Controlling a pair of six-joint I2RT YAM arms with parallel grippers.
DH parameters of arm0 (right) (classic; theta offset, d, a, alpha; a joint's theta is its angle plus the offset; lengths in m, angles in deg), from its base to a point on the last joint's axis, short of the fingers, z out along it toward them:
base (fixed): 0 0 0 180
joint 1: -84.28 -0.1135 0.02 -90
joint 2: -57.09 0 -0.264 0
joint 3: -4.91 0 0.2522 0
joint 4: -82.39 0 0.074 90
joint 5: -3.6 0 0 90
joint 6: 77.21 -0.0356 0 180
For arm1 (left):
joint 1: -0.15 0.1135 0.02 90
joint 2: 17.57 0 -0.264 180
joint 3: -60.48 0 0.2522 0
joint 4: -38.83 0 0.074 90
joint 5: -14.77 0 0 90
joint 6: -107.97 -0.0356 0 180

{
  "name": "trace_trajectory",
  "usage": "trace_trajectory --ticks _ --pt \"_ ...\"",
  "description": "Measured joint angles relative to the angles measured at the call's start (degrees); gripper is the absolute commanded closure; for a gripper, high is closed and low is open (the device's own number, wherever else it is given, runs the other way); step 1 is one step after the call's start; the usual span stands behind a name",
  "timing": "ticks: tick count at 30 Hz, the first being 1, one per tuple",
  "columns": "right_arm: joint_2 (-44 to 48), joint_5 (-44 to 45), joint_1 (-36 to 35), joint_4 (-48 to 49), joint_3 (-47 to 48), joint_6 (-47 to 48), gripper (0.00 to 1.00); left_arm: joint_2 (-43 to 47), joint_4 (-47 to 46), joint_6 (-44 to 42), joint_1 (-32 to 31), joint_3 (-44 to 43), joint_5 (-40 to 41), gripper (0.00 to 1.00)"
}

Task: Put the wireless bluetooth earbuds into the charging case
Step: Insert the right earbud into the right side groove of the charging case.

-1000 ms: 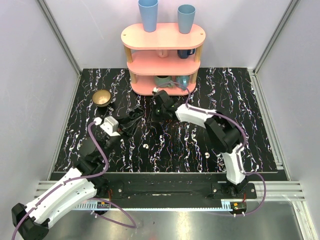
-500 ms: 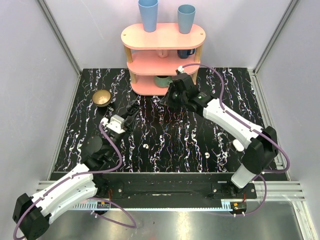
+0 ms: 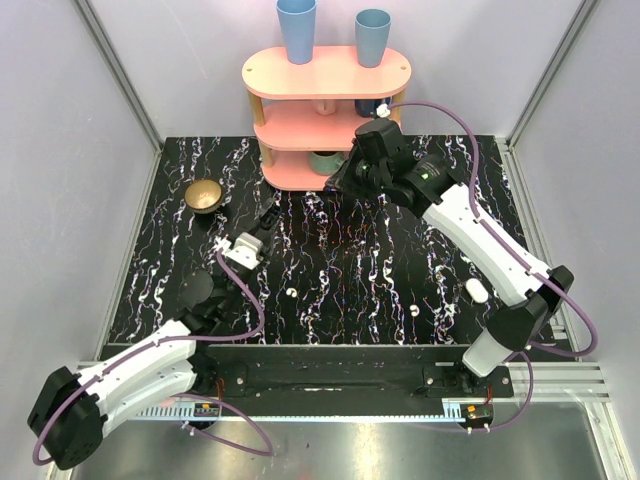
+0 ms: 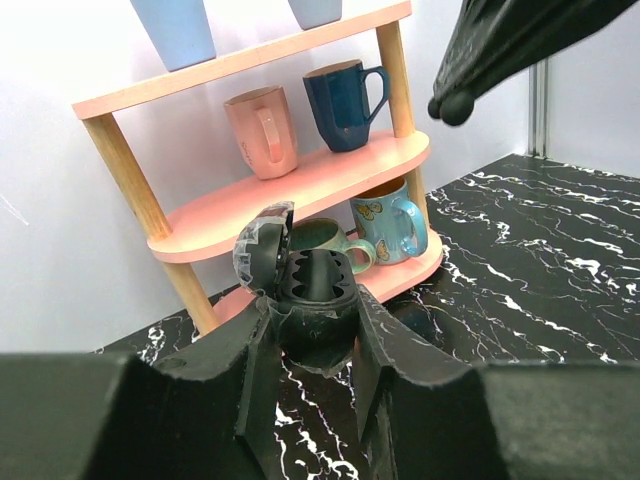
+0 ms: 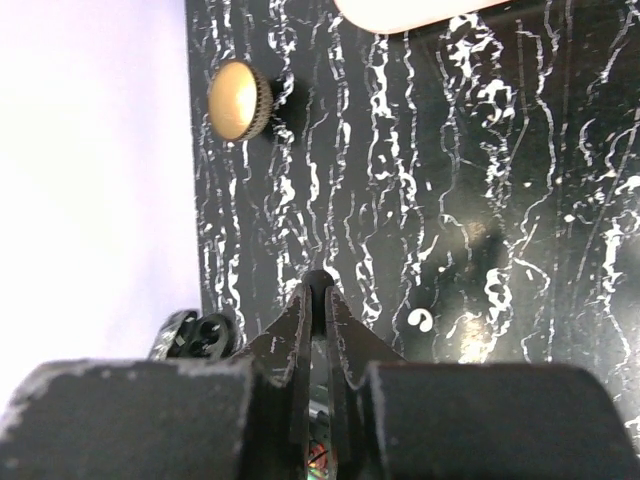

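The charging case [image 4: 305, 275] in these frames is black and round, its lid tipped open to the left and its moulded sockets showing. My left gripper [image 4: 312, 300] is shut on its lower half and holds it upright above the table, left of centre [image 3: 270, 214]. My right gripper [image 3: 340, 184] hangs higher, in front of the shelf, with its jaws nearly together on a tiny black round earbud [image 5: 318, 282]. The same earbud shows at the fingertips [image 4: 458, 106] up and to the right of the case, well apart from it. I cannot tell what the sockets hold.
A pink three-tier shelf [image 3: 325, 75] with mugs and blue cups stands at the back. A gold bowl [image 3: 204, 194] sits far left. Two tiny white bits [image 3: 290, 293] [image 3: 412, 311] and a white oval pebble-like thing [image 3: 476, 290] lie on the marble-patterned tabletop near the front.
My right gripper has pulled away from beside the left gripper, rising and swinging back right toward the shelf. The left gripper has shifted slightly right and back, still holding the case.
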Motion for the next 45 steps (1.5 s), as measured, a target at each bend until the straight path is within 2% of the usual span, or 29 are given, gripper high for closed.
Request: trace_trajectory --ticks 17,45 --pt "-6.10 -1.14 -6.45 -4.26 11.69 -6.05 1.00 -3.74 -7.69 -1.95 -0.04 0.35 -1.14 1.00" --pt "-8.33 -3.78 -8.52 -4.44 13.90 -11.41 1.00 -8.20 -13.90 -4.74 -0.42 0.61 -0.83 1.00"
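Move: The open charging case, pinched upright in the left fingertips, lies about 12 cm to the right hand's left, some 4 cm back and 4 cm below. From the left hand the case is about 2 cm ahead, 1 cm right and 1 cm up. The gold bowl stands about 20 cm left of the case and 16 cm farther out, on the table; the green mug is about 19 cm straight ahead of the right hand and some 22 cm below. To the left and back, the right hand carries its near-shut fingertips towards the open case, about 8 cm left and 4 cm back, rising 3 cm early on and then easing to a stop just over the well; on the way it rolls some 10 degrees, left side up, and tips slightly down. The left hand keeps the case pinched, lifting it a centimetre and tilting it up a little. ##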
